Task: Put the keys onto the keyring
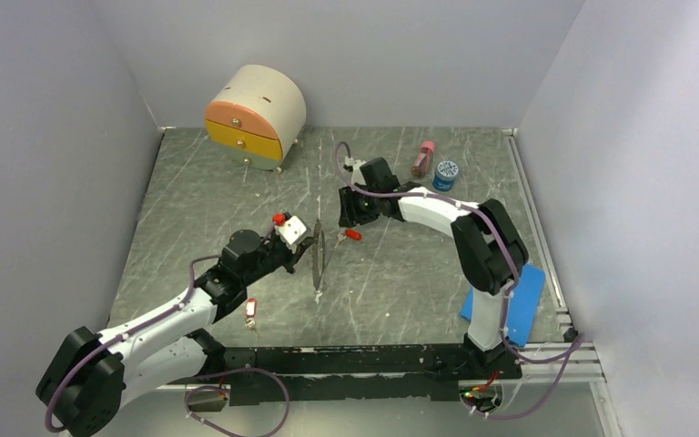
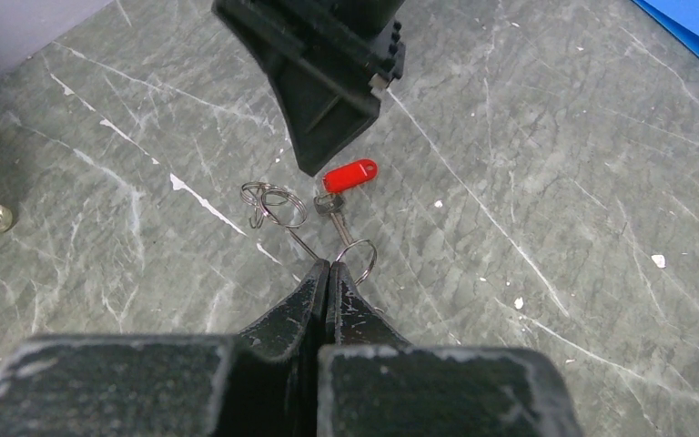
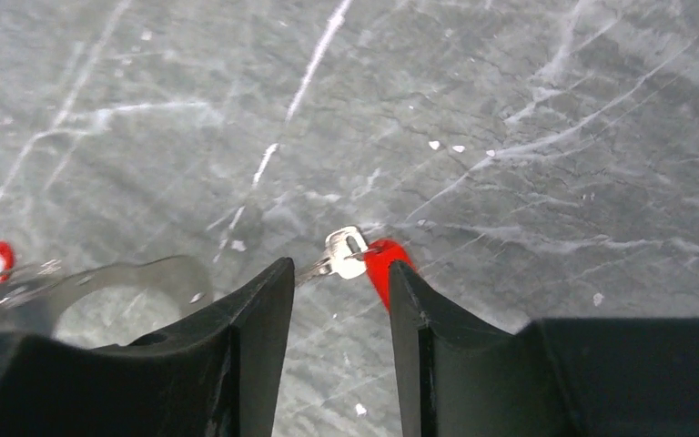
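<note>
My left gripper (image 2: pixel 328 269) is shut on the keyring (image 1: pixel 319 259), a thin wire hoop held upright and seen edge-on from above. Its wire (image 2: pixel 293 235) runs out from the pinched fingertips. A key with a red tag (image 2: pixel 349 175) lies on the table just beyond, its small ring beside the left fingertips. My right gripper (image 3: pixel 341 269) hangs open over that key (image 3: pixel 378 258), nothing between its fingers; from above the gripper (image 1: pixel 349 217) is just behind the key (image 1: pixel 353 235). Another red-tagged key (image 1: pixel 251 311) lies near the left arm. A small red part of the gripper shows by the left wrist.
A round drawer box (image 1: pixel 255 116) stands at the back left. A pink bottle (image 1: pixel 423 158) and a blue-lidded jar (image 1: pixel 446 173) sit at the back right. A blue pad (image 1: pixel 523 305) lies by the right arm's base. Walls close in on three sides.
</note>
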### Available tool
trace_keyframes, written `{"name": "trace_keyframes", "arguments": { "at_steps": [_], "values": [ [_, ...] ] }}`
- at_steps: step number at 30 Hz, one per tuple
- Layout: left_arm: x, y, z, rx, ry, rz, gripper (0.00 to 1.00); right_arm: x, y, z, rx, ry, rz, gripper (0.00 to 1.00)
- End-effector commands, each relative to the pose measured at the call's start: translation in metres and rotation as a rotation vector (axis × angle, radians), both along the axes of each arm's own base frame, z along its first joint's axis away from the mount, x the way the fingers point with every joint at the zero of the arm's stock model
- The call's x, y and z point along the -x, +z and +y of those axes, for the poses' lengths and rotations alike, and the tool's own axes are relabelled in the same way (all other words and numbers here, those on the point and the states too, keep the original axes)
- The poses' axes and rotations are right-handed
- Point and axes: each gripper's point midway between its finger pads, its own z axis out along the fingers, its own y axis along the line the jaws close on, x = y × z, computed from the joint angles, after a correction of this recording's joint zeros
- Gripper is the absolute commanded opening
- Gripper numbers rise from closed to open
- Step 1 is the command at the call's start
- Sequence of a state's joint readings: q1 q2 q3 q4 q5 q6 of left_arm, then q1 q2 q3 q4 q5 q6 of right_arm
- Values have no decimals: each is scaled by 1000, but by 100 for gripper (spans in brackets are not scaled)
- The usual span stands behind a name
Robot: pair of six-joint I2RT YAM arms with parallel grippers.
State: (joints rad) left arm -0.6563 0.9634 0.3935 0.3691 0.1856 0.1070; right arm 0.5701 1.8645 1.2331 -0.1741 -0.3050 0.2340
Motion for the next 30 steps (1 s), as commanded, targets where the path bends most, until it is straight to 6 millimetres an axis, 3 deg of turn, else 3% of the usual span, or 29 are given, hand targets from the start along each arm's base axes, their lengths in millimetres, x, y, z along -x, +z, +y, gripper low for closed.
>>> {"name": "trace_keyframes", "arguments": {
  "at_steps": [1,10,19,25,30],
  "values": [
    [2,4,0,27,6,1,3,0,-19,1,96,-36,74,48],
    [3,1,1,26,8,3,3,-3,-40,7,190,-33,88,46],
    [3,2,2,26,12,-4,3,3,-34,9,202,-17,61,15],
    [3,2,1,25,7,-3,3,11,-26,9,181,15,60,1],
    [3,2,1,25,5,-4,3,21,-21,8,158,47,62,0]
  ]
}}
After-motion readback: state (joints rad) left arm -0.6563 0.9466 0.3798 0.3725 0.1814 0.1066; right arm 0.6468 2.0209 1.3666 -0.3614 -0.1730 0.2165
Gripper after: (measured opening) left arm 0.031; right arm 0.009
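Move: Roughly 5 cm below the right hand and about 1 cm to its left, level with it fore and aft, the key's bow lies flat on the table. Its red tag lies about 3 cm to the right of the bow. The keyring, held by the left hand, is some 9 cm back, 6 cm left and 5 cm above the right hand. From the left hand, the key is about 10 cm ahead, 8 cm right and 14 cm below. Dropping about 5 cm onto the key, most of it quickly at the start, the right hand tips its fingers some 10 degrees steeper. Down at the table, the half-open fingers shut at the edge of the key's bow, beside the tag, seeming to pinch it, while the hand eases back 1 to 2 cm. The left hand keeps the keyring still. ##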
